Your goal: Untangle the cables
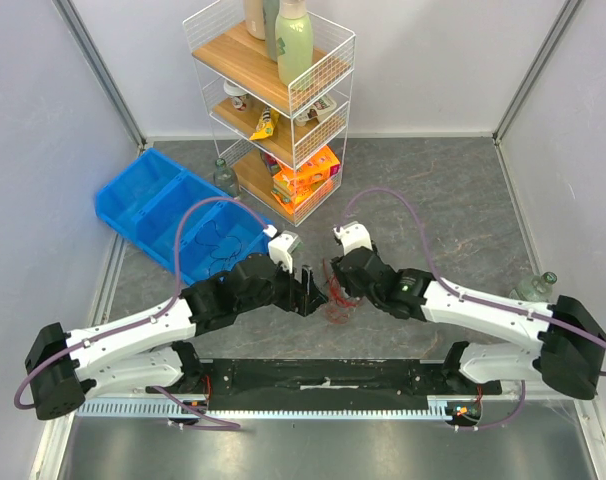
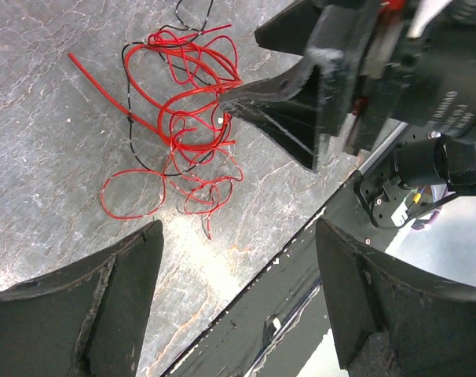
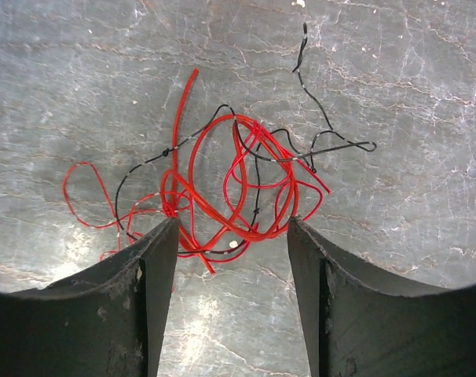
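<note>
The cables (image 1: 335, 302) are a small tangle of thin red and black wires lying on the grey table between both arms. In the right wrist view the cables (image 3: 230, 177) spread just ahead of my right gripper (image 3: 232, 228), which is open, its tips straddling the lowest red loops without pinching them. In the left wrist view the cables (image 2: 179, 129) lie ahead and to the left of my left gripper (image 2: 238, 236), which is wide open and holds nothing. The right gripper's dark fingers (image 2: 289, 106) reach the tangle's right side there. From above, the left gripper (image 1: 308, 288) and right gripper (image 1: 333, 285) nearly meet.
A blue divided bin (image 1: 173, 215) lies at the back left. A white wire shelf (image 1: 278, 110) with bottles and packets stands behind the arms, a small bottle (image 1: 223, 176) beside it. Another bottle (image 1: 539, 287) stands at the right wall. A black base rail (image 1: 323, 375) runs along the near edge.
</note>
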Robot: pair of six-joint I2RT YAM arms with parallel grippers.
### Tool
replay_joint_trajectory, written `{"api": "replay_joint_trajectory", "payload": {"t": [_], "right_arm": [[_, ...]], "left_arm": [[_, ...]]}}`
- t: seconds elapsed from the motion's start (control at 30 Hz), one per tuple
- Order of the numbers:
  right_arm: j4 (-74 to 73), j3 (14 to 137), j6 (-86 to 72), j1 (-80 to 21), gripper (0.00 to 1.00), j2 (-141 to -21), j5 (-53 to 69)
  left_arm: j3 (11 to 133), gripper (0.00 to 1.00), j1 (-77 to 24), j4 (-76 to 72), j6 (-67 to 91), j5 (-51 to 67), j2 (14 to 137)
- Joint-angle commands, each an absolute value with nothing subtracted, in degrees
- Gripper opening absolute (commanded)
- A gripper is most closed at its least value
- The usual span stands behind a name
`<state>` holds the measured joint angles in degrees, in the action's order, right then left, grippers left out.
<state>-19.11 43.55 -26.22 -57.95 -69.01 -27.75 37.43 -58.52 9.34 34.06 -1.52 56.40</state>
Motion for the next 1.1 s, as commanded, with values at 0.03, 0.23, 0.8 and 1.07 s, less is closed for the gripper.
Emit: {"api": "replay_joint_trajectory", "payload": {"t": [0.03,0.23,0.8,1.07], "right_arm": [[-16.97,45.97,-23.38,-57.83,0.65,-74.17,-27.25],[-13.19,45.44,-21.1,-57.83,0.57,-76.11,-24.35],[-11.78,44.83,-19.87,-57.83,0.45,-78.66,-27.07],[-10.72,44.03,-19.51,-57.83,0.17,-79.11,-26.98]], "left_arm": [[38.15,0.84,-58.71,8.79,33.92,-2.46,55.9],[35.6,0.84,-58.71,8.44,36.29,-1.06,54.5],[35.07,0.86,-58.62,6.86,36.3,1.74,54.48],[34.46,0.86,-58.71,4.22,37.97,3.96,57.92]]}}
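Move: The red cable tangle lies almost under the right hand, its middle about 6 cm below, 1 cm ahead and 3 cm to the left. Its black loose end reaches some 12 cm ahead of that hand and 1 cm left; the dark cable in the blue crate is about 28 cm left, 4 cm ahead. From the left hand the tangle is roughly 6 cm ahead, 5 cm right and 11 cm below. Down about 4 cm, with a slight shift left, the right hand sinks onto the red tangle; its half-open fingers narrow, widen a little, then close to pinch a thick red strand of the coil. The left hand, wide open and touching no cable, eases back some 1.5 cm and sinks 3 cm beside the tangle, mostly at the end. ##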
